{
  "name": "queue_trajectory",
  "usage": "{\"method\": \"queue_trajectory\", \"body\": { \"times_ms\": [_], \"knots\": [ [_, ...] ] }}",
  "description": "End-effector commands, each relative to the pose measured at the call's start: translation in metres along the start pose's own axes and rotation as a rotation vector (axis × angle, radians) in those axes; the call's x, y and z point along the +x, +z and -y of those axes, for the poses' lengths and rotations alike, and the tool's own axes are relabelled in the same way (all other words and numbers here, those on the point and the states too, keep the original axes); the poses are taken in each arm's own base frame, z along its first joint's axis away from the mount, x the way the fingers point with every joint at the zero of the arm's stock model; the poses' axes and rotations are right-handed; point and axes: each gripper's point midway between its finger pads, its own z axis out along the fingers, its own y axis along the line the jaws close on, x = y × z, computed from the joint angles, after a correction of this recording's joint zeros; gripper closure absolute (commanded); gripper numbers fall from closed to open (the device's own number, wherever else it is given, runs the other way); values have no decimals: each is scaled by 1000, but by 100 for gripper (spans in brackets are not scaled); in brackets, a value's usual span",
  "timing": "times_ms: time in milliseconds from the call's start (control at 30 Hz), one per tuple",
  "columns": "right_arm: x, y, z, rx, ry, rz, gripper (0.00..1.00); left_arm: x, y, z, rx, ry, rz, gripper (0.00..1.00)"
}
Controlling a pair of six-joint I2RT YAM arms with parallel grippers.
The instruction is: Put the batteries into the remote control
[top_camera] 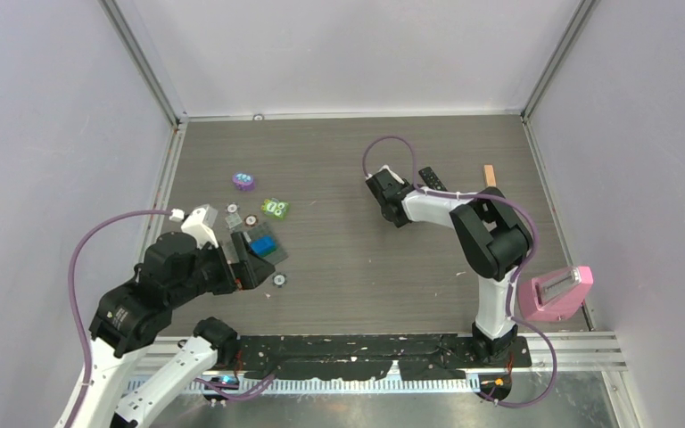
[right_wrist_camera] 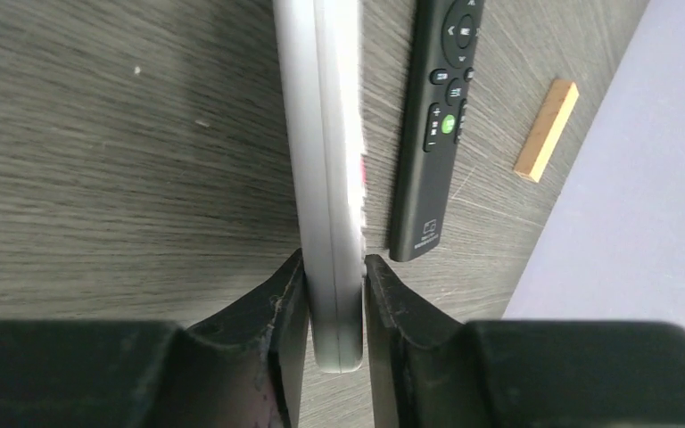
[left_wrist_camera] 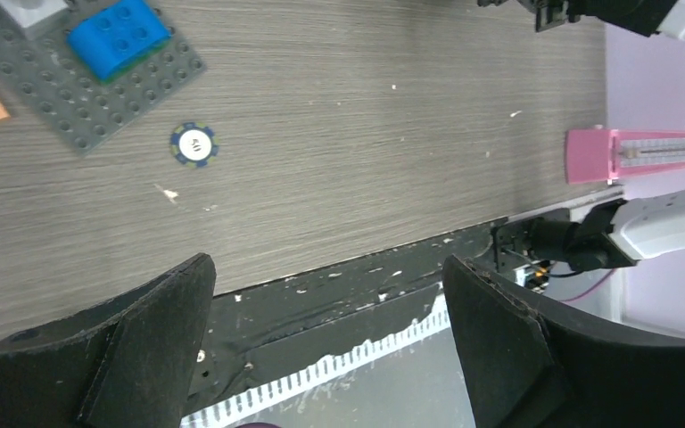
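A light grey remote control (right_wrist_camera: 321, 134) stands on its long edge on the wooden table. My right gripper (right_wrist_camera: 334, 267) is shut on its near end, one finger against each flat side. A black remote control (right_wrist_camera: 435, 134) lies flat just right of it, buttons up, and shows in the top view too (top_camera: 433, 180). From above, my right gripper (top_camera: 391, 194) sits mid-table towards the back. My left gripper (left_wrist_camera: 325, 263) is open wide with nothing between its fingers, hovering over the table's front edge at the left (top_camera: 251, 266). The batteries are not in view.
A grey studded baseplate (left_wrist_camera: 62, 98) carrying a blue brick (left_wrist_camera: 118, 36) lies by the left gripper, a round chip (left_wrist_camera: 193, 144) beside it. A purple disc (top_camera: 243, 182) and a green toy (top_camera: 275, 208) lie further back. A wooden block (right_wrist_camera: 546, 129) lies by the right wall. A pink object (top_camera: 557, 294) sits at the right edge.
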Motion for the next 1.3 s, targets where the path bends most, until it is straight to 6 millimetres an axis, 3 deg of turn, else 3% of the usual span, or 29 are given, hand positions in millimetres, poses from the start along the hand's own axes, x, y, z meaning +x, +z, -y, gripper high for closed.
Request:
{"method": "queue_trajectory", "body": {
  "times_ms": [0,200,333,400,433,467,533,600,633,667,700,733,767,800,900,933,1033,1267],
  "knots": [
    [-13,-2,-6,-52,39,32,66,3,-10,-15,-78,82,-36,0],
    [-12,-11,-12,-115,92,42,54,8,-8,-21,-81,110,-32,0],
    [-15,-29,-14,-201,152,86,42,2,-12,-25,-88,135,19,0],
    [-17,-43,-20,-288,191,130,37,-1,-15,-25,-77,147,46,0],
    [-24,-56,-13,-307,231,178,33,-2,-15,-24,-70,149,56,0],
    [-19,-60,-20,-349,250,182,30,-2,-16,-24,-64,154,66,0],
    [-19,-78,-17,-403,312,221,28,-3,-17,-25,-68,160,77,0],
    [-21,-109,-4,-462,386,298,26,-4,-19,-27,-73,165,86,0],
    [-13,-115,-5,-485,426,290,26,-5,-20,-28,-77,165,90,1],
    [-15,-136,9,-504,474,351,26,-5,-22,-28,-80,165,99,0],
    [-7,-144,12,-516,514,347,26,-7,-24,-29,-85,159,109,0],
    [-6,-165,32,-514,565,413,25,-9,-27,-30,-90,150,129,0],
    [4,-174,37,-513,599,402,24,-11,-30,-30,-82,145,151,1],
    [16,-192,57,-492,648,438,22,-13,-33,-28,-70,143,171,0],
    [39,-232,103,-445,790,516,5,-19,-43,-26,-48,134,231,0],
    [57,-246,117,-428,821,538,2,-21,-48,-25,-43,132,252,0],
    [88,-274,163,-316,930,604,5,-25,-61,-24,-30,130,297,0],
    [152,-329,224,-216,1070,784,5,-25,-80,-32,-29,125,371,0]
  ]
}}
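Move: The remote control sits between the right fingers, gripped nearer its close end and just at the table, its middle about 3 cm ahead, 2 cm left and 1 cm below the hand. The black remote lies 7 cm ahead, 6 cm right and 3 cm below; the orange block is 11 cm ahead, 21 cm right, equally low. From the left hand, the remote control is roughly 29 cm ahead, 33 cm right and 23 cm down. Right hand opens, frees the remote control, then rises some 30 cm and backs about 20; left hand drifts left. ##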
